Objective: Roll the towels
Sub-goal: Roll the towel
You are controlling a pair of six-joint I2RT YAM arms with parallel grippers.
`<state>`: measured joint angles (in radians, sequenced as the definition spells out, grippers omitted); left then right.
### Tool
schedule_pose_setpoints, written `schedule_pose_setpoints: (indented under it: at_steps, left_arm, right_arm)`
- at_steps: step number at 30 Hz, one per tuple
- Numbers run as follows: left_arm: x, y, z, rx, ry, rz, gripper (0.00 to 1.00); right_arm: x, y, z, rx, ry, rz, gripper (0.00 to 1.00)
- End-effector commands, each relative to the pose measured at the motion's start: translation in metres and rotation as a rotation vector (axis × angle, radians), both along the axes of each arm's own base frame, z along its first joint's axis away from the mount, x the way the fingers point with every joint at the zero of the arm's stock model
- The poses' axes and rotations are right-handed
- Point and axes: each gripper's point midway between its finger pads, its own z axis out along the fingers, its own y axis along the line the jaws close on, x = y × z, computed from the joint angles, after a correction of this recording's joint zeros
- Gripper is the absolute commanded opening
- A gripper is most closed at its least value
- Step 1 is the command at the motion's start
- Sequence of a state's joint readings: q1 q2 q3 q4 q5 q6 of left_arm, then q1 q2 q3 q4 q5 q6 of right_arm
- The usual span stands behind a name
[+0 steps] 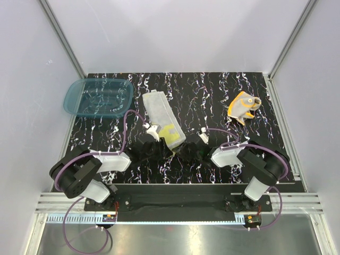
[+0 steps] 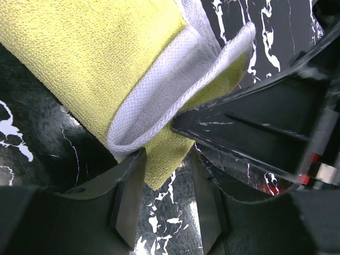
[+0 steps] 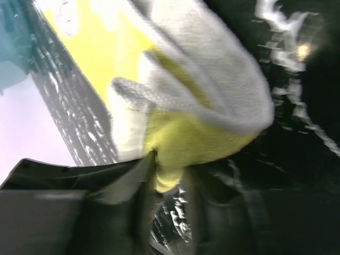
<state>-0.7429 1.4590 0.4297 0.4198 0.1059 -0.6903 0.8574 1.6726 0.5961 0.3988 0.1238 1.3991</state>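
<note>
The pale yellow towel (image 1: 162,117) lies folded lengthwise mid-table, grey-beige side up, its yellow near end lifted. Both grippers meet at that near end. My left gripper (image 1: 163,144) has the towel's near corner between its part-open fingers; in the left wrist view the yellow towel (image 2: 106,64) fills the gap at the tips of the left gripper (image 2: 166,162). My right gripper (image 1: 180,146) pinches the same end from the right, the towel (image 3: 202,79) bunched in the right gripper (image 3: 170,170). The orange towel (image 1: 243,106) sits crumpled at the back right.
A translucent teal basin (image 1: 98,97) stands at the back left corner of the black marbled table (image 1: 212,101). White walls enclose the table on three sides. The right gripper's dark body (image 2: 255,127) sits close beside the left one.
</note>
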Motion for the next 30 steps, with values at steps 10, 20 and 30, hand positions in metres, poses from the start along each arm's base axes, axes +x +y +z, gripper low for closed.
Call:
schedule_pose_setpoints:
  at_steps: [10,20,30]
  left_arm:
    - [-0.018,-0.005,0.031,-0.02,-0.103,-0.084,0.49]
    - [-0.065,-0.034,0.087,0.134,-0.538,-0.189,0.66]
    - [-0.064,-0.053,0.066,0.424,-0.747,-0.253,0.68]
  right_arm:
    - [-0.036,-0.059,0.002,-0.284,0.084,0.037,0.11]
    - [-0.052,-0.056,0.018,-0.451,0.219,0.232,0.08]
    - [-0.065,-0.046,0.015,-0.395,0.295,0.293,0.06]
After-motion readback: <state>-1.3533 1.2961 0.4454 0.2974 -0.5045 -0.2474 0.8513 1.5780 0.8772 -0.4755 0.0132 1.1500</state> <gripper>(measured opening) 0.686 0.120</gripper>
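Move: The towel's near end already lies between the right hand's half-closed fingers, its middle about 2 cm ahead and 1 cm left of that hand. The towel's far end is roughly 25 cm ahead and 10 cm left; the grey-orange towel sits some 20 cm ahead and 28 cm right. From the left hand the near end is about 2 cm ahead and 3 cm right. All lie at about hand height. Right fingers pinch the towel's near end and pull about 8 cm back-right while the left opens, backing off. ##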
